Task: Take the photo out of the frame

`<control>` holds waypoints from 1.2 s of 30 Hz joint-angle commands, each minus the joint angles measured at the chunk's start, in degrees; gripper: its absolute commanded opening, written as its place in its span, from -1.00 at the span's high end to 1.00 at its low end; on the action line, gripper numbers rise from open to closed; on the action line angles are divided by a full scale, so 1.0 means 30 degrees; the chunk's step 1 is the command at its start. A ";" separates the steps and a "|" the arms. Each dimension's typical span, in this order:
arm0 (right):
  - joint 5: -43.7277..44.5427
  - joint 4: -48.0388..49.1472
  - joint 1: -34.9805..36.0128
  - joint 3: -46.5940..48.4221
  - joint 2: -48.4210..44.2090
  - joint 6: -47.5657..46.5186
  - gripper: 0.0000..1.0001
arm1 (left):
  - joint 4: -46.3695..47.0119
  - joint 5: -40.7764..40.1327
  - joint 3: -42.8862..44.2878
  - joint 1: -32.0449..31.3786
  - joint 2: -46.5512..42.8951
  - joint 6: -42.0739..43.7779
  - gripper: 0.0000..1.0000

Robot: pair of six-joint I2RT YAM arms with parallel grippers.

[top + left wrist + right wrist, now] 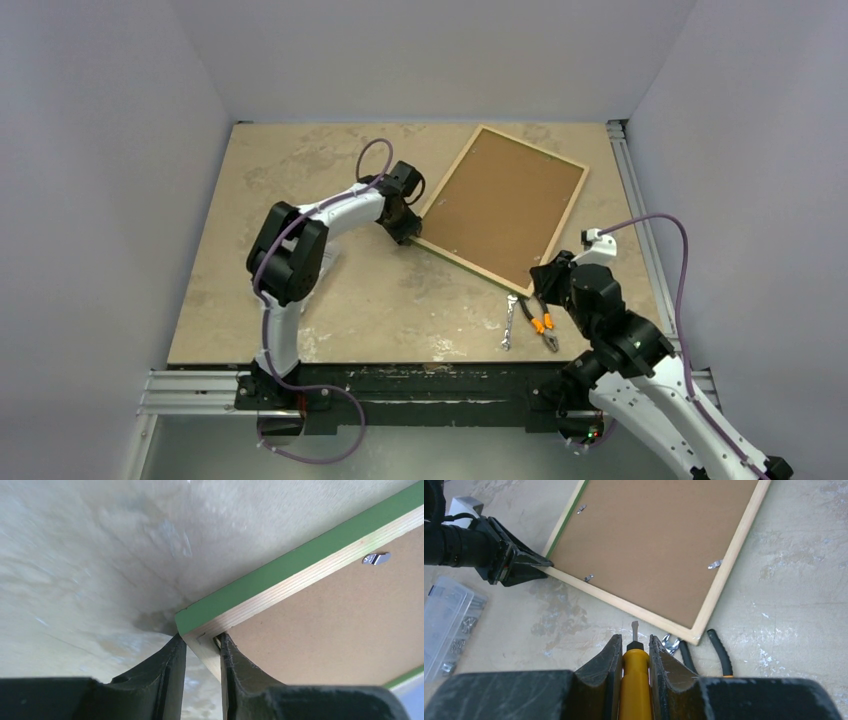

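Note:
The frame (pixel 470 266) lies face down on the table at the back right, its green edge (pixel 300 565) and pale wood rail showing. The photo (pixel 500 205) sits inside it. Only its plain brown back (pixel 654 545) shows, held by small metal clips (pixel 587 578). My left gripper (pixel 200 637) is shut on the frame's near-left corner, one finger outside the rail and one inside against the brown back. My right gripper (pixel 634 639) hovers just short of the frame's near edge (pixel 624 605), shut on a yellow-handled screwdriver (pixel 636 680) whose flat tip points at the frame.
A small wrench (pixel 508 325) and pliers (pixel 545 330) lie by the frame's near right corner. A clear plastic box of small parts (pixel 449 625) sits to the left in the right wrist view. Grey walls enclose the table on three sides.

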 commanded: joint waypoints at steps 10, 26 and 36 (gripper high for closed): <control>-0.0199 0.1036 -0.0008 0.0031 0.1352 -0.0649 1.00 | -0.3483 -0.3725 0.3138 0.0607 0.0483 1.4232 1.00; -0.4295 0.4443 -0.0016 -0.0396 0.5661 -0.2051 1.00 | -0.0500 0.0143 -0.0378 0.1477 -0.5250 1.3333 -0.46; -0.5114 0.5364 -0.0027 -0.0990 0.6139 -0.2239 1.00 | 0.3401 0.6170 -0.8105 0.1099 -0.7525 0.2494 -0.45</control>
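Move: Pinched at its left corner in the left fingers, the upturned frame has its middle about 17 cm right and 7 cm ahead of that hand. The wrench lies some 18 cm right and 17 cm back, the pliers 23 cm right and 18 cm back. From the right hand, holding the screwdriver, the clip on the right-hand rail is about 9 cm ahead, 5 cm right and 16 cm below; the frame's near corner is 3 cm ahead, 3 cm right. Swinging the held corner about 7 cm to the left and slightly forward, the left hand turns roughly 30 degrees clockwise, then opens, lets go of the frame, rises and draws back while sinking again. The right hand keeps the screwdriver and travels some 6 cm left and 5 cm down, turning a little counter-clockwise, towards the clip near the frame's near corner. ##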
